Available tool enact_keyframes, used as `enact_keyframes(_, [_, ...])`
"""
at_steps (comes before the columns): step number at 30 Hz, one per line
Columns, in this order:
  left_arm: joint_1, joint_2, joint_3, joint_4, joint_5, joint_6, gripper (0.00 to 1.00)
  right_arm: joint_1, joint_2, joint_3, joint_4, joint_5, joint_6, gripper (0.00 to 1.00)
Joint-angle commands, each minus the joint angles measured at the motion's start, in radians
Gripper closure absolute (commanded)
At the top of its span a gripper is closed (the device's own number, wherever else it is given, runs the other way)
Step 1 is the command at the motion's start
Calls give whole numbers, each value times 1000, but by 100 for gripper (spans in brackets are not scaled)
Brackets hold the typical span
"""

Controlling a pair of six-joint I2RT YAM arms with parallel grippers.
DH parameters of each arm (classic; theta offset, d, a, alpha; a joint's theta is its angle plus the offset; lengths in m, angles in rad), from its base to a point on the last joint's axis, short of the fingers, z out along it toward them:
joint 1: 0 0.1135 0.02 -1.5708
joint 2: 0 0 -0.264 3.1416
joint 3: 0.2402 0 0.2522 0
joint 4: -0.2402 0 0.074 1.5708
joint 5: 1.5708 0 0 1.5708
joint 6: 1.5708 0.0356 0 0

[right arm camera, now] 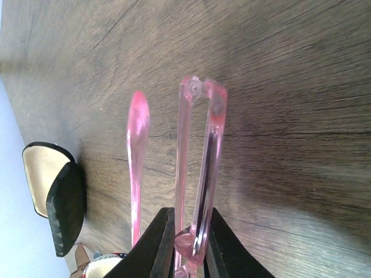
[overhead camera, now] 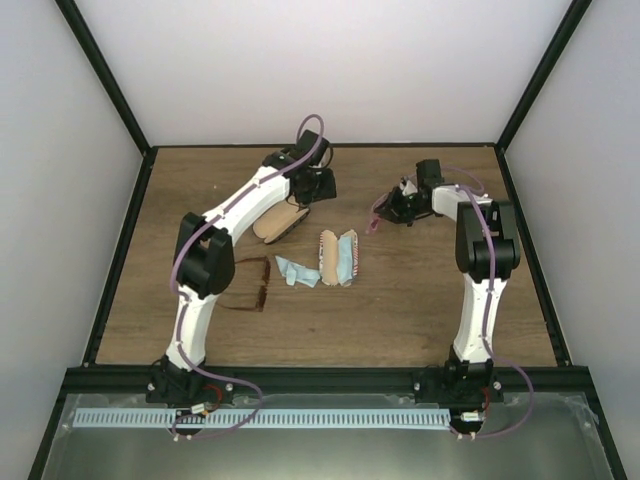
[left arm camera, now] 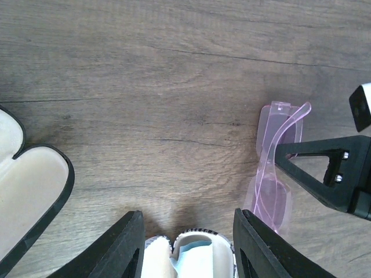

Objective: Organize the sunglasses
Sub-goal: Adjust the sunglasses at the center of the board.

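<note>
The brown sunglasses (overhead camera: 250, 285) lie unfolded on the table beside the left arm's elbow, away from both grippers. A second, translucent pink pair of sunglasses (right arm camera: 200, 168) is pinched by its frame in my right gripper (right arm camera: 188, 243), which is shut on it above the table (overhead camera: 385, 212). In the left wrist view the same pink pair (left arm camera: 275, 168) shows at the right. My left gripper (left arm camera: 188, 243) stands open with nothing in it, hovering over the end of the open striped case (left arm camera: 197, 258); in the top view it (overhead camera: 318, 186) is by the tan case (overhead camera: 280, 224).
The striped case (overhead camera: 338, 258) lies open mid-table with a light blue cloth inside. Another blue cloth (overhead camera: 297, 272) lies just left of it. The open tan case (left arm camera: 29, 185) has a black rim and cream lining. Black frame rails border the table (overhead camera: 420, 320).
</note>
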Motion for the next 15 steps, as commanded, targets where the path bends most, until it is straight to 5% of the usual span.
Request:
enact_keyframes(1, [-7,30,28,-8,26,-1,56,8,-51,-5,-6,-7,-22,90])
enact_keyframes(15, [-24,87,113,-56,45,-6,56,6,-95,-32,-132,114,-74,55])
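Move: The purple sunglasses are between the right fingers, their middle about 1 cm back, 1 cm left and 2 cm below the hand point. The open striped case with the cloth inside sits about 14 cm back and 10 cm left of that hand; the half-open plain case is some 26 cm left and 3 cm back. From the left hand, the sunglasses are about level ahead, 13 cm to the right and 12 cm below. The sunglasses are let out of the right hand's pinch low over the board: the fingers part from nearly shut to under half open while that hand eases back nearly 2 cm and about 1 cm right, with a tilt of around 5 degrees. The left hand, empty and half open, shifts about 1.5 cm right towards them, dipping 1 cm and coming partly back up. ##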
